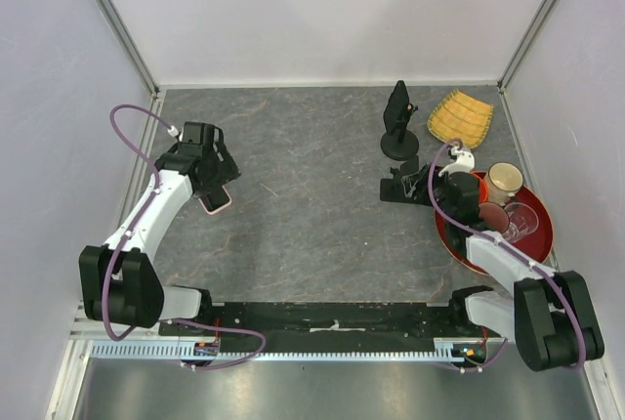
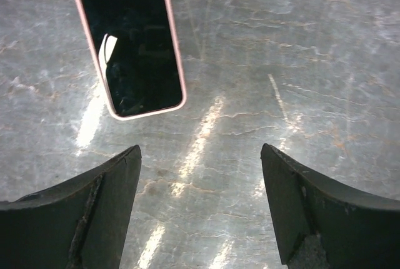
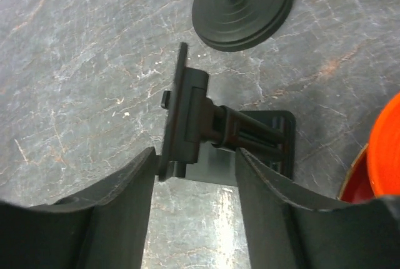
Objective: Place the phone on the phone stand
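Note:
The phone (image 1: 216,201), black-screened in a pink case, lies flat on the grey table on the left. In the left wrist view the phone (image 2: 131,37) sits ahead and to the left of my left gripper (image 2: 200,162), which hovers open over bare table with nothing between its fingers. In the top view the left gripper (image 1: 211,182) is right by the phone. The small black folding phone stand (image 1: 400,189) rests on the table at the right. My right gripper (image 3: 197,156) has its fingertips pressed on both sides of the phone stand (image 3: 187,116), at its back plate and arm.
A taller black stand with a round base (image 1: 398,127) stands just behind the folding one. A red tray (image 1: 547,234) with a cup (image 1: 505,181) and a glass (image 1: 522,217) is at the right edge. A yellow woven mat (image 1: 461,115) lies at the back right.

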Available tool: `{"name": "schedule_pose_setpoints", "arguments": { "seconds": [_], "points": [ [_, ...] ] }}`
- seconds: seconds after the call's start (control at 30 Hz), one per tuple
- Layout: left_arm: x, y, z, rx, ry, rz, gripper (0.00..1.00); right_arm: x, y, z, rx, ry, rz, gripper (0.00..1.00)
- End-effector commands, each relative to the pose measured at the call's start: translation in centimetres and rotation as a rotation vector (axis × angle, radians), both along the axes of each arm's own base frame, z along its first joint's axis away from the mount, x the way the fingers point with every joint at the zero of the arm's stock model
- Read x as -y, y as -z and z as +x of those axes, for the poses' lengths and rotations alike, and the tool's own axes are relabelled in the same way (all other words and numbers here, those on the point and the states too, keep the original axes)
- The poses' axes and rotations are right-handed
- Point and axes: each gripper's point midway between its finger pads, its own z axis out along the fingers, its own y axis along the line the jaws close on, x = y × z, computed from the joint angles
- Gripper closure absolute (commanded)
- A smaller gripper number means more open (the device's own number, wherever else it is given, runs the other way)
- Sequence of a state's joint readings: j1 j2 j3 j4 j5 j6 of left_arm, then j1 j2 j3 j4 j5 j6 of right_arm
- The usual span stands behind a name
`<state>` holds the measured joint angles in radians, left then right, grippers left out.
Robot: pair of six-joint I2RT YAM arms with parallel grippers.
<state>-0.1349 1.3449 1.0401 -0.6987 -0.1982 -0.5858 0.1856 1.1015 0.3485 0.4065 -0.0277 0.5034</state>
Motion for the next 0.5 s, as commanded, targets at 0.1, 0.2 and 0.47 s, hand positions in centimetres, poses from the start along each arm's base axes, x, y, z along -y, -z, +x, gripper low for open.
{"name": "schedule_pose_setpoints", "arguments": {
  "seconds": [0.1,0.2,0.47],
  "points": [
    [2.1,-3.3,1.1,0.182,0.150,-0.073,0.17,-1.5,-3.7,2.3,0.123,-0.148,-0.061,0.57],
    [2.1,-3.3,1.0,0.181,0.169,-0.065,0.17,-0.9,-3.8,3.0,0.116,-0.123,-0.088,0.64],
    [1.7,-2.8,0.6,0.163,0.202,-0.030,0.13,-0.3,-3.7,3.2,0.111,-0.111,-0.115,0.79]
  ]
}}
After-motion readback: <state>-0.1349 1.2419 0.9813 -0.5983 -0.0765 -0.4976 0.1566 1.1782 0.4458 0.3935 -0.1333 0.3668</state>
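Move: Some 6 cm ahead of the left hand, 7 cm to its left and 12 cm below lies the pink-rimmed phone, flat on the table with nothing else near. The small folding phone stand is about 3 cm ahead of the right hand, straight in line, its middle roughly 4 cm lower. The round-based stand holding the black phone stands about 14 cm ahead and 2 cm left; the orange bowl is some 13 cm to the right, 1 cm ahead and 6 cm lower. Closing from well open to about a quarter, the right fingers pinch the lower part of the small stand's upright plate as that hand eases about 2 cm forward and 1.5 cm up, turning slightly counter-clockwise. Meanwhile the left hand, empty and wide open, rises about 2 cm and goes 2 cm right above the table beside the pink-rimmed phone, its fingers tipping up some 5 to 10 degrees. ##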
